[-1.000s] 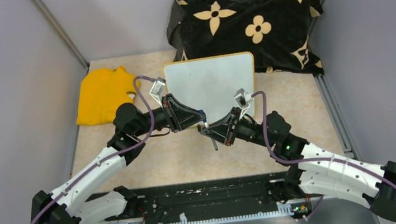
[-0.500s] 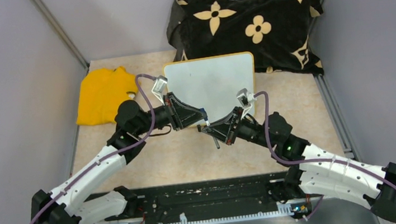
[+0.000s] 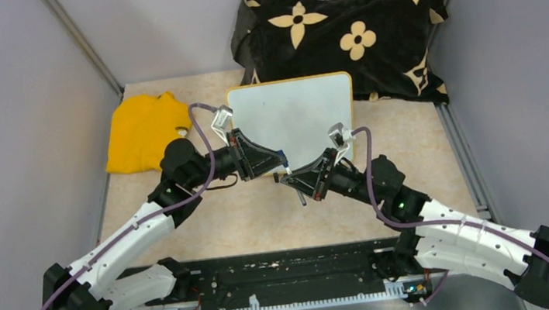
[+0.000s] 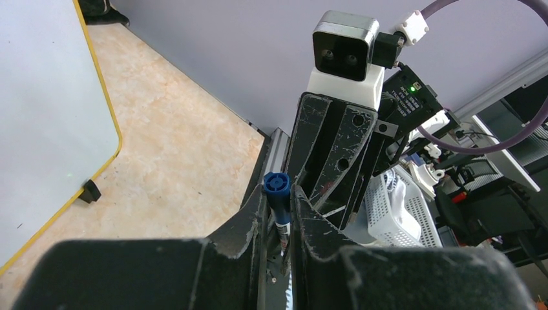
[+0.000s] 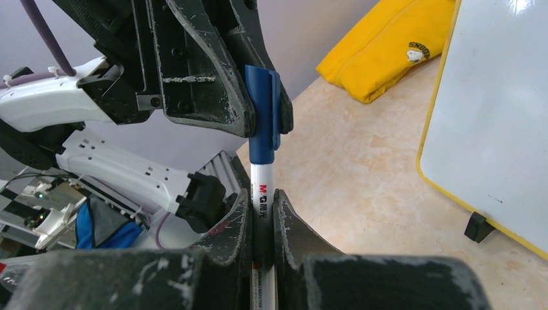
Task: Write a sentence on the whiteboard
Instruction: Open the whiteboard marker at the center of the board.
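Note:
The whiteboard [image 3: 294,117], white with a thin yellow rim, lies at mid-table, and no sentence shows on its face. Just in front of its near edge the two grippers meet tip to tip around one marker [image 5: 261,184]. My left gripper [image 3: 278,162] is shut on the marker's blue cap [image 4: 276,186]. My right gripper [image 3: 291,178] is shut on its white barrel. In the right wrist view the cap [image 5: 262,123] sits on the barrel, pinched between the left fingers [image 5: 207,77]. The board's corner and a black foot [image 4: 90,191] show left of the left gripper [image 4: 279,195]; the right gripper [image 5: 262,197] points sideways.
A black cloth with cream flowers [image 3: 344,38] is heaped behind the board at the back right. A yellow garment [image 3: 140,131] lies left of the board. Grey walls close in both sides, and a black rail [image 3: 285,275] runs along the near edge.
Both grippers, joined on the marker, have drifted slightly right. Neither grip has changed.

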You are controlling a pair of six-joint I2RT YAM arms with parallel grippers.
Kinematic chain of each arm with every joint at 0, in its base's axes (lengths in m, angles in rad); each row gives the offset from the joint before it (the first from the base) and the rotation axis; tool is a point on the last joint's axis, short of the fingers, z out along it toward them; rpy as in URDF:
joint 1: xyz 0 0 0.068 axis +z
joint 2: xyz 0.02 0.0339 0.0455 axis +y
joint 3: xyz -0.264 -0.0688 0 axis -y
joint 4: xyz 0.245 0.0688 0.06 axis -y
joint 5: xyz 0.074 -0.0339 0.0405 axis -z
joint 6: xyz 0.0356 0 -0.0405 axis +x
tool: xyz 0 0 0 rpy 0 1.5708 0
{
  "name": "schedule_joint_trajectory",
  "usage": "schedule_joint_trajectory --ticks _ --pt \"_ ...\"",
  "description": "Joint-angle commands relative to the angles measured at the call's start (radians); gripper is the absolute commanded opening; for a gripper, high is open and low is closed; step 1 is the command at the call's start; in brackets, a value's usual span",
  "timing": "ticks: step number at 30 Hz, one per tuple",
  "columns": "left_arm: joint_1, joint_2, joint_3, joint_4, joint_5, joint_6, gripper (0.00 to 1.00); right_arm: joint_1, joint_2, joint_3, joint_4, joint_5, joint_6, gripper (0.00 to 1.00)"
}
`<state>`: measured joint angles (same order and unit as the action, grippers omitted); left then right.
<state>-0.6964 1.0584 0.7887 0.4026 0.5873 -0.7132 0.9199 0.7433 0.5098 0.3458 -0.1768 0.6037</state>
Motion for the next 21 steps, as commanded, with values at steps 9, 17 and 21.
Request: schedule_joint_trajectory --ticks 9,17,21 --pt "0.065 -0.023 0.058 0.101 -0.23 0.042 0.0 0.004 -0.071 -0.023 -0.069 -0.042 -0.008 0.0" --pt "0.066 -0.035 0.088 -0.047 -0.247 0.114 0.0 0.004 -0.11 -0.009 -0.151 0.044 -0.03 0.0" --pt "0.066 -0.09 0.094 -0.337 -0.375 0.233 0.0 0.004 -0.164 0.034 -0.366 0.278 -0.075 0.0"
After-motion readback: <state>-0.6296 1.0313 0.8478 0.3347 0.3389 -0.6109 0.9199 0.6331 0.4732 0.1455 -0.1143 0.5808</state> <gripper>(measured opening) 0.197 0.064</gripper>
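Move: The left fingers already pinch the blue cap; the marker body, held in the right fingers, lies about 4 cm back, 2 cm to the right and 4 cm below the left hand. From the right hand the cap is some 4 cm ahead, 2 cm left and 4 cm up. Far below the left hand, the whiteboard's middle lies about 20 cm ahead and 5 cm right, its black clip 6 cm ahead and 1 cm left. Left hand pulls the cap about 6 cm forward and left while the right draws the marker 4 cm down. ##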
